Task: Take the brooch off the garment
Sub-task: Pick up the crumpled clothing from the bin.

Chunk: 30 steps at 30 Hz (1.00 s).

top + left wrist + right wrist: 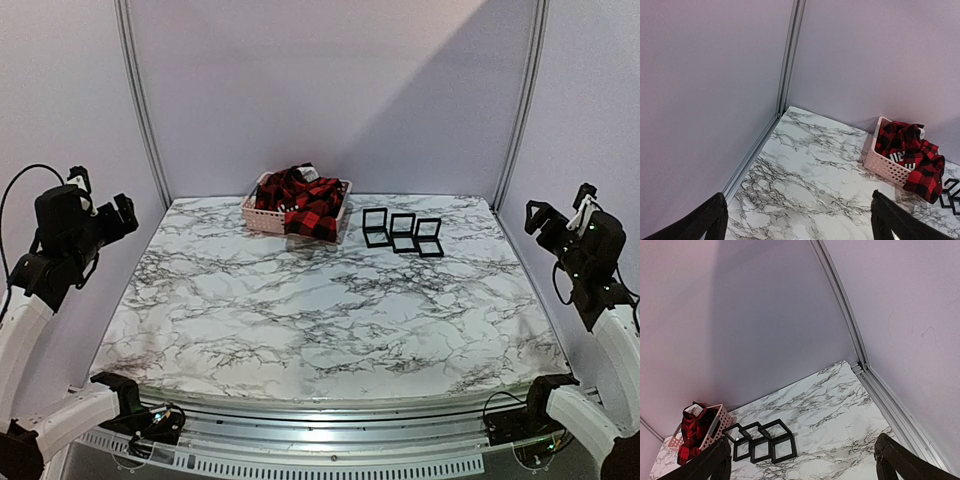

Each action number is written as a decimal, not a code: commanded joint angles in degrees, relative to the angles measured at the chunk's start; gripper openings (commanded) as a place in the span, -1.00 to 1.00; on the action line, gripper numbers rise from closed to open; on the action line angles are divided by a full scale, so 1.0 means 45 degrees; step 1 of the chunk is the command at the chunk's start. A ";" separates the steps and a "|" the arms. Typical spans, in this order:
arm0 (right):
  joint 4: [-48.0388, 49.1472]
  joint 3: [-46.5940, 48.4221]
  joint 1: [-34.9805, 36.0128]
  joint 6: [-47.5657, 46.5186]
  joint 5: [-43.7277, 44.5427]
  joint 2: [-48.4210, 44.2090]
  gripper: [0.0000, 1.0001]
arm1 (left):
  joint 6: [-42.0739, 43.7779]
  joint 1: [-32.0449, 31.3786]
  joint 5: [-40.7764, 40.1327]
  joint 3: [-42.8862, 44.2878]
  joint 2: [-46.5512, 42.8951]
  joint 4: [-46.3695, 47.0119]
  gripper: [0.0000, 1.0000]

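Observation:
The garment [300, 198], a red-and-black plaid shirt, lies bunched in a pink basket [258, 220] at the back middle of the marble table. It also shows in the left wrist view, garment [912, 150] in basket [885, 169], and in the right wrist view, garment [690, 432]. White lettering shows on a fold. The brooch is hidden from every view. My left gripper [120, 215] hangs raised off the table's left edge, open and empty [797, 212]. My right gripper [540, 218] hangs raised off the right edge, open and empty [802, 452].
Three open black display boxes [402, 232] stand in a row to the right of the basket, also seen as boxes [762, 442]. Grey walls with metal corner posts [787, 65] enclose the table [320, 320] at the back and sides.

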 commanded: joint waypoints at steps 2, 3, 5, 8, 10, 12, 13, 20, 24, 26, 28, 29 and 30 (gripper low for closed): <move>-0.0607 0.0484 -0.0024 -0.0091 0.0092 0.0107 0.98 | 0.0052 0.0127 -0.0001 -0.0040 0.0166 0.0120 0.99; -0.0687 0.0520 -0.0024 -0.0129 0.0065 0.0112 0.98 | 0.0025 0.0118 -0.0003 -0.0031 0.0204 0.0116 0.99; -0.0864 0.0643 -0.0023 -0.0231 0.0002 0.0188 0.98 | 0.0016 0.0117 -0.0065 -0.0031 0.0235 0.0106 0.99; -0.1185 0.0853 -0.0024 -0.0358 -0.0025 0.0293 0.98 | 0.0195 0.0150 -0.0593 -0.0194 0.0264 0.0094 0.99; -0.1237 0.0816 -0.0024 -0.0313 -0.0012 0.0223 0.98 | 0.0366 0.0137 -0.0810 -0.0216 0.0434 0.0011 0.99; -0.1269 0.0772 -0.0024 -0.0341 -0.0373 0.0052 0.98 | 0.0501 0.0058 -0.0007 -0.0072 0.0837 -0.0070 0.97; -0.1289 0.0771 -0.0024 -0.0346 -0.0647 0.0025 0.97 | 0.0362 -0.0083 0.0338 0.0070 0.1130 -0.0140 0.94; -0.1760 0.1110 0.0040 -0.0272 -0.3006 0.0665 0.98 | -0.0093 -0.3530 0.0069 0.2006 0.4020 -0.0249 0.90; -0.1682 0.0989 0.0298 0.0014 -0.3909 0.0996 0.98 | -0.0350 -0.5114 0.0137 0.3649 0.6097 0.0142 0.92; -0.1629 0.0938 0.0406 0.0094 -0.4290 0.1097 0.97 | -0.0468 -0.5690 0.0380 0.4494 0.7277 0.0360 0.92; -0.1465 0.0833 0.0479 0.0201 -0.4617 0.1145 0.98 | -0.0670 -0.6139 0.0748 0.5299 0.8524 0.0658 0.93; -0.1333 0.0756 0.0515 0.0247 -0.4769 0.1138 0.98 | -0.0715 -0.6358 0.0904 0.5671 0.9125 0.0849 0.97; -0.1202 0.0661 0.0522 0.0314 -0.4915 0.1115 0.98 | -0.0738 -0.6639 0.0994 0.6052 0.9771 0.1012 0.99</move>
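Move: The crumpled clothing lies in the bin near the back wall, roughly 28 cm ahead of the left hand, 30 cm to its right and 24 cm lower; the bin's middle is about 1 cm farther out and 1 cm left of the clothing's. The three black frames stand about 22 cm ahead and 56 cm right of the left hand, 28 cm lower. From the right hand, the clothing is some 26 cm ahead, 45 cm left and 21 cm lower. Open left hand swings some 20 cm right and 10 forward towards the clothing, turning clockwise; right eases left. ##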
